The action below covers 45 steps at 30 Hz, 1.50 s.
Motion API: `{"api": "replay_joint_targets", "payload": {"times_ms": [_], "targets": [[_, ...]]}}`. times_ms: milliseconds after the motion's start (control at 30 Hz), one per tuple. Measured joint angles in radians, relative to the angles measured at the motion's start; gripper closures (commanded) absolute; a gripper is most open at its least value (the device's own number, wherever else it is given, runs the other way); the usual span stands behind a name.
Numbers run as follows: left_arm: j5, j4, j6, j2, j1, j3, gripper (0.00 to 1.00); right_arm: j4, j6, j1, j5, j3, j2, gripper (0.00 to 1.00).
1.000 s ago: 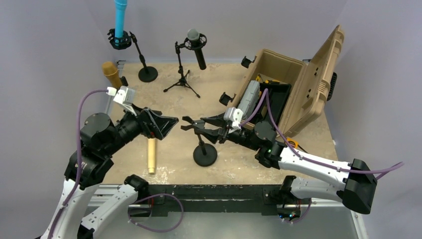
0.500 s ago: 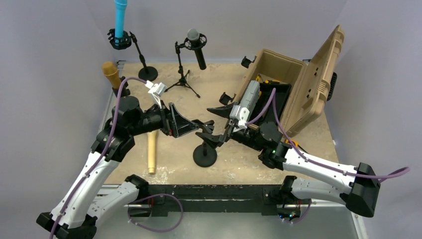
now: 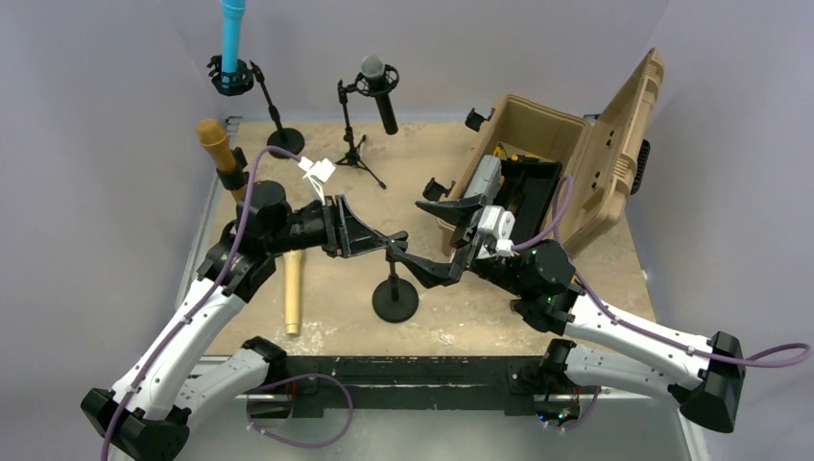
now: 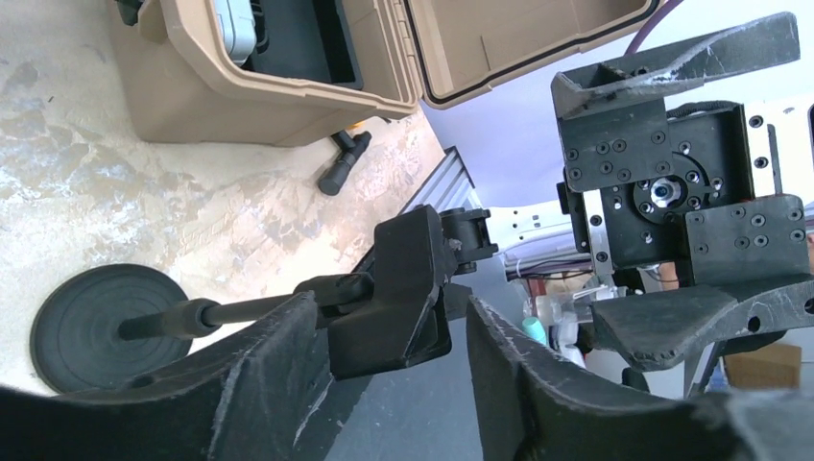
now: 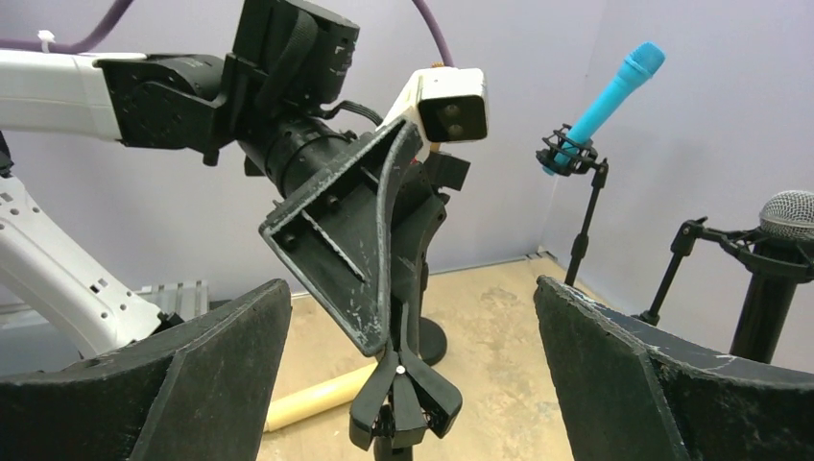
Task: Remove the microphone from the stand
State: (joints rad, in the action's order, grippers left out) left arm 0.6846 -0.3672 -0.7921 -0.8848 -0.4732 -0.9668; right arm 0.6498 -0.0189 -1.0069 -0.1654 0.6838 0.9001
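A black stand with a round base [image 3: 395, 304] stands in the middle of the table, and its clip [image 4: 413, 279] holds nothing. A tan microphone [image 3: 292, 293] lies flat on the table to its left; it also shows in the right wrist view [image 5: 317, 399]. My left gripper [image 3: 392, 240] is open with its jaws on either side of the clip, one finger [image 4: 259, 384] close against it. My right gripper [image 3: 405, 228] is wide open just right of the stand top, facing the clip [image 5: 403, 403] and the left gripper [image 5: 355, 250].
A blue microphone [image 3: 231, 34] sits in a stand at the back left. A grey-headed black microphone [image 3: 379, 86] sits on a tripod stand behind. A gold-headed microphone [image 3: 215, 142] stands at the left edge. An open tan case [image 3: 576, 163] is at the right.
My left arm has swung right and brought its gripper round the stand's clip. My right gripper has drawn back to the right from the clip and opened wider.
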Motion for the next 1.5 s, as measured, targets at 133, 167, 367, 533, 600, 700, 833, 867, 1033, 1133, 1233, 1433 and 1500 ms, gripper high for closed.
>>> {"api": "replay_joint_targets", "payload": {"times_ms": [133,167,367,533,600,700,833,867,1033,1133,1233,1433,1500], "targets": [[0.007,0.026,-0.010,-0.015,0.000,0.009,0.56,0.003,0.000,0.000,0.009,0.000,-0.004,0.04],[0.013,0.037,-0.018,-0.016,0.000,0.016,0.59,0.002,0.000,0.000,0.014,0.000,-0.002,0.04],[0.026,0.061,-0.016,-0.018,0.000,0.023,0.84,0.004,0.000,0.000,0.018,0.000,0.012,0.04],[0.021,0.079,0.001,-0.013,-0.002,0.042,1.00,0.009,0.000,0.000,0.018,-0.002,0.026,0.04],[0.016,0.109,0.003,-0.008,-0.009,0.066,1.00,0.011,0.000,0.000,0.019,-0.002,0.032,0.04],[-0.018,0.164,0.011,0.010,-0.038,0.114,1.00,0.020,0.000,0.000,0.022,-0.003,0.043,0.04],[-0.118,0.196,0.036,-0.002,-0.123,0.177,1.00,0.025,0.000,0.000,0.023,-0.003,0.069,0.05],[-0.146,0.207,0.040,-0.010,-0.146,0.196,1.00,0.025,0.000,0.000,0.024,-0.003,0.074,0.05],[-0.233,0.264,0.043,-0.025,-0.169,0.298,1.00,0.024,0.000,0.000,0.026,-0.003,0.086,0.05],[-0.247,0.305,0.026,-0.035,-0.170,0.321,1.00,0.025,0.000,0.000,0.026,-0.004,0.082,0.05],[-0.247,0.328,0.024,-0.045,-0.171,0.322,1.00,0.025,0.000,0.000,0.026,-0.005,0.071,0.05],[-0.220,0.366,0.005,-0.098,-0.169,0.291,1.00,0.026,0.001,0.000,0.026,-0.006,0.051,0.05],[-0.205,0.377,-0.005,-0.131,-0.165,0.265,1.00,0.029,0.001,0.000,0.026,-0.006,0.041,0.05]]}}
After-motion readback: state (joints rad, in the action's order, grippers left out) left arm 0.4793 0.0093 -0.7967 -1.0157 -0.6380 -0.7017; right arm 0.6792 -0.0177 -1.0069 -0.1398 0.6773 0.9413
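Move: The stand's empty clip is between the left hand's open fingers, about 1 cm to the right of its hand point and 1 cm below. The stand's round base is almost straight beneath that hand, some 28 cm down; the yellow microphone lies on the table about 20 cm to the left of the hand, roughly level with it, 29 cm down. From the right hand the clip is about 4 cm left, 1 cm back and 8 cm below. The left fingers close on the clip, then push it about 10 cm down, shifting some 4 cm right. ##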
